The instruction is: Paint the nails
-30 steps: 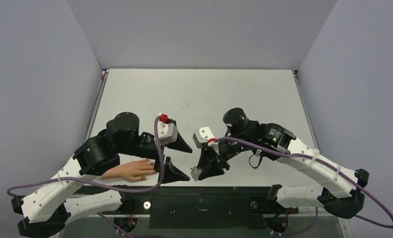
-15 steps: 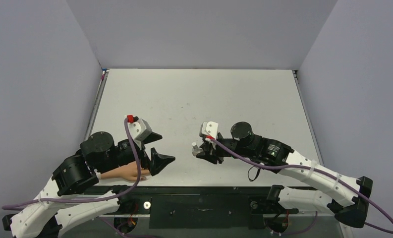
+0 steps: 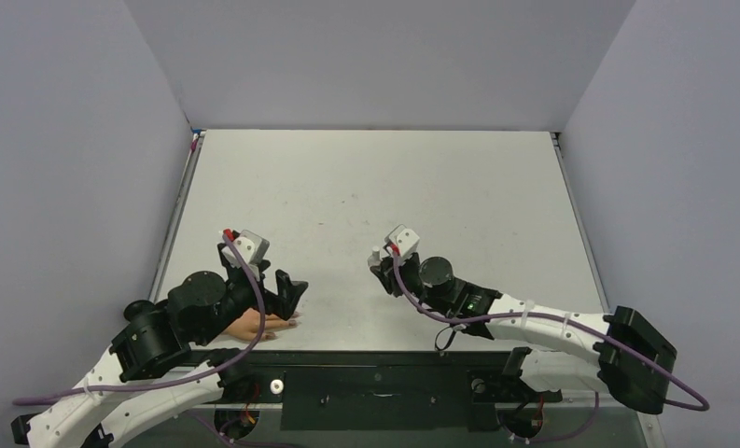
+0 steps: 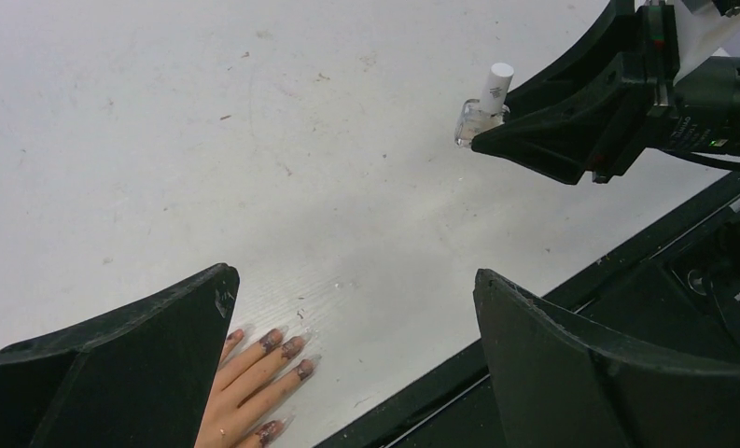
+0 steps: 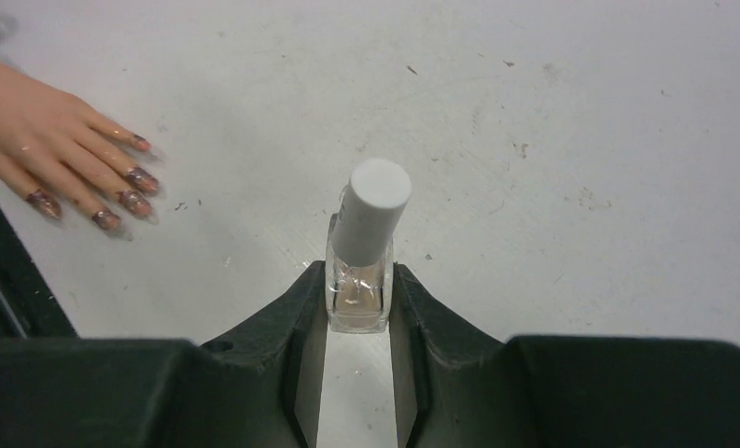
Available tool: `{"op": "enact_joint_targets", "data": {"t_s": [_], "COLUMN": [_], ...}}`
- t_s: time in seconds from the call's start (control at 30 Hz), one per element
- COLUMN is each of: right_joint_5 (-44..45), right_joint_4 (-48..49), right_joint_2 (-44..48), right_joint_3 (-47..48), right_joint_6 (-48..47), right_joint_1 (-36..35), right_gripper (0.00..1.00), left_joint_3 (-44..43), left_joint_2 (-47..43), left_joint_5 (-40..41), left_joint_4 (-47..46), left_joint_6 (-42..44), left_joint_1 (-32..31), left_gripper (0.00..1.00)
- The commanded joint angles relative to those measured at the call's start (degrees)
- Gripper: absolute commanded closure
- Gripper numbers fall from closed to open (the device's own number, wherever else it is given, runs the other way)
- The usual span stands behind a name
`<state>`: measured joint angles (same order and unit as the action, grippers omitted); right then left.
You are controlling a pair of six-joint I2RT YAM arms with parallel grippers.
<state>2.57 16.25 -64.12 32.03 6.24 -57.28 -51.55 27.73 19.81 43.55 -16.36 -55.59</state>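
A small peach fake hand (image 3: 250,326) lies flat near the table's front edge, its fingers pointing right. Its dark purplish-brown nails (image 4: 283,347) show in the left wrist view, and also in the right wrist view as the nails (image 5: 129,191). My left gripper (image 4: 353,275) hovers over the fingertips with its jaws wide open and nothing between them; its left finger hides part of the hand. My right gripper (image 5: 358,280) is shut on a tiny clear bottle (image 5: 357,304) with a white cap, held upright low over the table. The bottle (image 3: 376,254) is right of the hand.
A black rail (image 3: 375,373) runs along the near edge just below the hand. Grey walls close the table on the left, back and right. The table (image 3: 375,177) behind both grippers is bare white, with small scuffs.
The left gripper has drawn back leftward over the hand, still open. The right gripper has carried the bottle away from the near edge and turned it upright.
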Motion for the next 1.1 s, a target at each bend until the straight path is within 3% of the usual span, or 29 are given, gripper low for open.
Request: {"op": "enact_joint_targets", "data": {"t_s": [0.0, 0.47, 0.93, 1.07], "right_joint_5": [8.12, 17.87, 19.99, 19.95], "right_joint_4": [19.93, 48.08, 51.97, 51.82], "right_joint_2": [-6.01, -33.84, -44.86, -45.87], "right_joint_3": [-4.11, -4.7, -1.28, -1.3], "right_joint_6": [3.68, 7.74, 7.03, 7.2], "right_joint_1": [0.58, 1.82, 2.08, 1.86], "right_gripper": [1.0, 1.0, 1.0, 0.93], "left_joint_3": [3.35, 10.47, 10.6, 10.61], "left_joint_2": [-2.04, -5.18, -5.26, -5.17], "left_joint_5": [3.05, 1.3, 0.88, 0.82], "left_joint_4": [-4.51, -7.37, -7.84, -7.86], "left_joint_6": [-2.53, -2.42, -1.83, -1.75], "left_joint_1": [0.22, 0.22, 0.22, 0.22], "left_gripper": [0.04, 0.04, 0.03, 0.04]}}
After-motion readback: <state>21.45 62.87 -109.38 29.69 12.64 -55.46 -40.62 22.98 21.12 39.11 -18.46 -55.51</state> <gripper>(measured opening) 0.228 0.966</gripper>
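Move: The right hand holds the polish bottle upright in its fingertips; the bare table spot it is bound for lies about 9 cm ahead, 1 cm left and 15 cm below it. The fake hand lies some 26 cm left of the right hand, 2 cm back and 15 cm down. From the empty left hand, that same spot is roughly 14 cm ahead, 15 cm right and 26 cm below. Right hand lowers the gripped bottle about 14 cm towards the table and 8 forward, turning clockwise; left sinks 5. ##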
